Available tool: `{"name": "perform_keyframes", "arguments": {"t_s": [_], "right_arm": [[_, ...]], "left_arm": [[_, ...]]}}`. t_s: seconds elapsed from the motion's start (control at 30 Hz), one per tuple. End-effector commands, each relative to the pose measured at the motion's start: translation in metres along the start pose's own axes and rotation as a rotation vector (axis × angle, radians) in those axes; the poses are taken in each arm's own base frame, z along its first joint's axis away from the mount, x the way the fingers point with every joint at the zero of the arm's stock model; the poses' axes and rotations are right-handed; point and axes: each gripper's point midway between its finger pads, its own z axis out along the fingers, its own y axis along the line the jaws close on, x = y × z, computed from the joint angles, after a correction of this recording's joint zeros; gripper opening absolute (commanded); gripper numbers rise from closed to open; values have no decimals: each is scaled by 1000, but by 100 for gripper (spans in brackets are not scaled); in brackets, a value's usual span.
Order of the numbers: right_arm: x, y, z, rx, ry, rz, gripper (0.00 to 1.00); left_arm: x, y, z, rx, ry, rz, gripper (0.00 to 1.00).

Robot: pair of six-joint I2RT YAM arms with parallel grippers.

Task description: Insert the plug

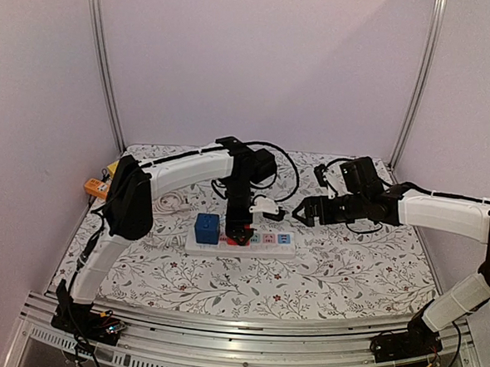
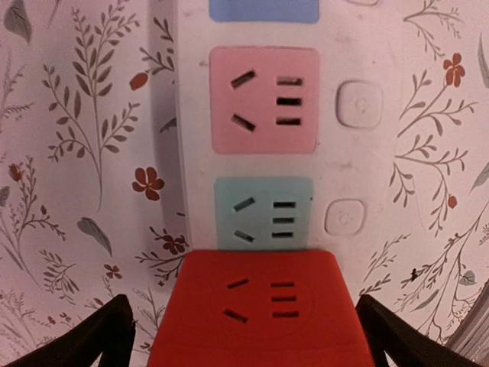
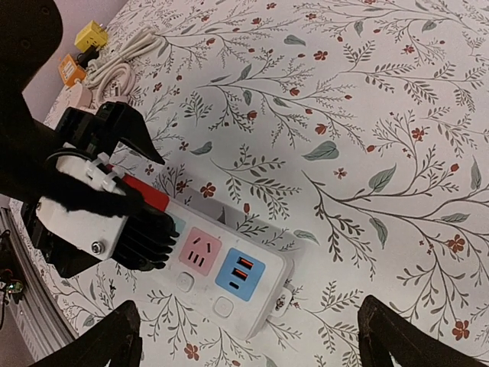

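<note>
A white power strip (image 1: 266, 248) lies mid-table with teal (image 2: 262, 212), pink (image 2: 263, 99) and blue (image 3: 241, 273) socket faces. A red cube plug (image 2: 260, 310) stands on the strip beside the teal socket, its prongs hidden. My left gripper (image 2: 243, 321) hangs straight over it, open, with a gap between each black finger (image 2: 103, 336) and the red sides. In the top view the left gripper (image 1: 241, 226) covers most of the red plug (image 1: 242, 240). The right gripper (image 1: 303, 212) hovers open to the right of the strip and holds nothing.
A blue cube adapter (image 1: 206, 228) sits on the strip's left end. Yellow and orange adapters (image 1: 96, 188) and a coiled white cord (image 1: 174, 202) lie at the far left. Black cables (image 1: 288, 165) trail behind the arms. Flowered cloth (image 1: 348, 273) covers the table.
</note>
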Motion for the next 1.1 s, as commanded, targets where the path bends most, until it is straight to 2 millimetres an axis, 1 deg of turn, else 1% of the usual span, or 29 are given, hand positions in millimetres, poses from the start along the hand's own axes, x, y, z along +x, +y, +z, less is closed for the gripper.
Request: {"name": "perform_keyframes", "arguments": {"t_s": [0.0, 0.07, 0.1, 0.13, 0.2, 0.23, 0.27, 0.3, 0.33, 0.4, 0.43, 0.5, 0.6, 0.63, 0.67, 0.73, 0.8, 0.9, 0.93, 1.0, 1.07], "right_arm": [[-7, 4, -12, -9, -37, 20, 97], [-9, 5, -14, -13, -43, 24, 97], [-10, 6, -15, -14, -48, 24, 97], [-11, 6, -15, -14, -50, 27, 97], [-14, 7, -18, -13, -60, 29, 97], [-15, 7, -19, -13, -66, 30, 97], [-17, 8, -20, -13, -71, 33, 97], [-18, 8, -21, -12, -75, 34, 97], [-20, 8, -22, -12, -82, 36, 97], [-22, 9, -22, -12, -91, 38, 97], [-23, 10, -22, -14, -95, 42, 97], [-24, 11, -21, -16, -100, 42, 97], [-25, 15, -19, -24, -99, 38, 97], [-24, 16, -17, -25, -94, 38, 97], [-24, 18, -16, -30, -90, 38, 97], [-23, 21, -14, -37, -76, 40, 97], [-24, 25, -14, -41, -69, 38, 97], [-27, 34, -14, -39, -68, 30, 97], [-29, 36, -15, -36, -70, 29, 97], [-33, 43, -15, -26, -71, 23, 96], [-34, 49, -15, -14, -64, 12, 96]], "left_arm": [[7, -25, -71, 36, -26, 22, 100], [5, -30, -96, 20, -81, 33, 100], [8, -33, -106, 14, -92, 37, 99], [15, -38, -115, 15, -91, 42, 100], [35, -46, -133, 24, -83, 28, 99], [48, -42, -152, 2, -109, -5, 100], [59, -32, -165, -27, -140, -62, 100], [75, -16, -177, -64, -163, -134, 99], [92, 3, -190, -119, -184, -217, 99], [140, 50, -210, -258, -191, -424, 100], [173, 75, -218, -336, -178, -550, 100], [233, 111, -227, -417, -189, -804, 98], [314, 151, -224, -496, -243, -1169, 97], [334, 161, -221, -522, -262, -1241, 97], [350, 173, -219, -560, -285, -1277, 98], [370, 195, -208, -615, -277, -1247, 100], [397, 217, -194, -656, -200, -1216, 99], [430, 244, -155, -618, -90, -1251, 99], [434, 250, -138, -588, -74, -1270, 99], [446, 264, -116, -569, -75, -1337, 100], [454, 276, -98, -567, -97, -1386, 100]]}}
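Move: The yellow plug, next to be fetched, lies far off: roughly 25 cm ahead of the left hand, 49 cm to its left and 4 cm lower. The black adapter is about 4 cm nearer than it; the orange strip sits 8 cm nearer and 6 cm farther left. The red plug stands between the left hand's open fingers, the blue plug about 11 cm left, level ahead. From the right hand the yellow plug is 24 cm ahead, 67 left, 13 below. The red plug, already released, is left on the white strip as the left hand climbs straight off it with fingers wide open, then sweeps about 45 cm left and 25 forward towards the yellow plug, turning some 75 degrees counter-clockwise, tips swinging forward, and sinking over the last half. The open right hand rises about 4 cm, drifting left late. ##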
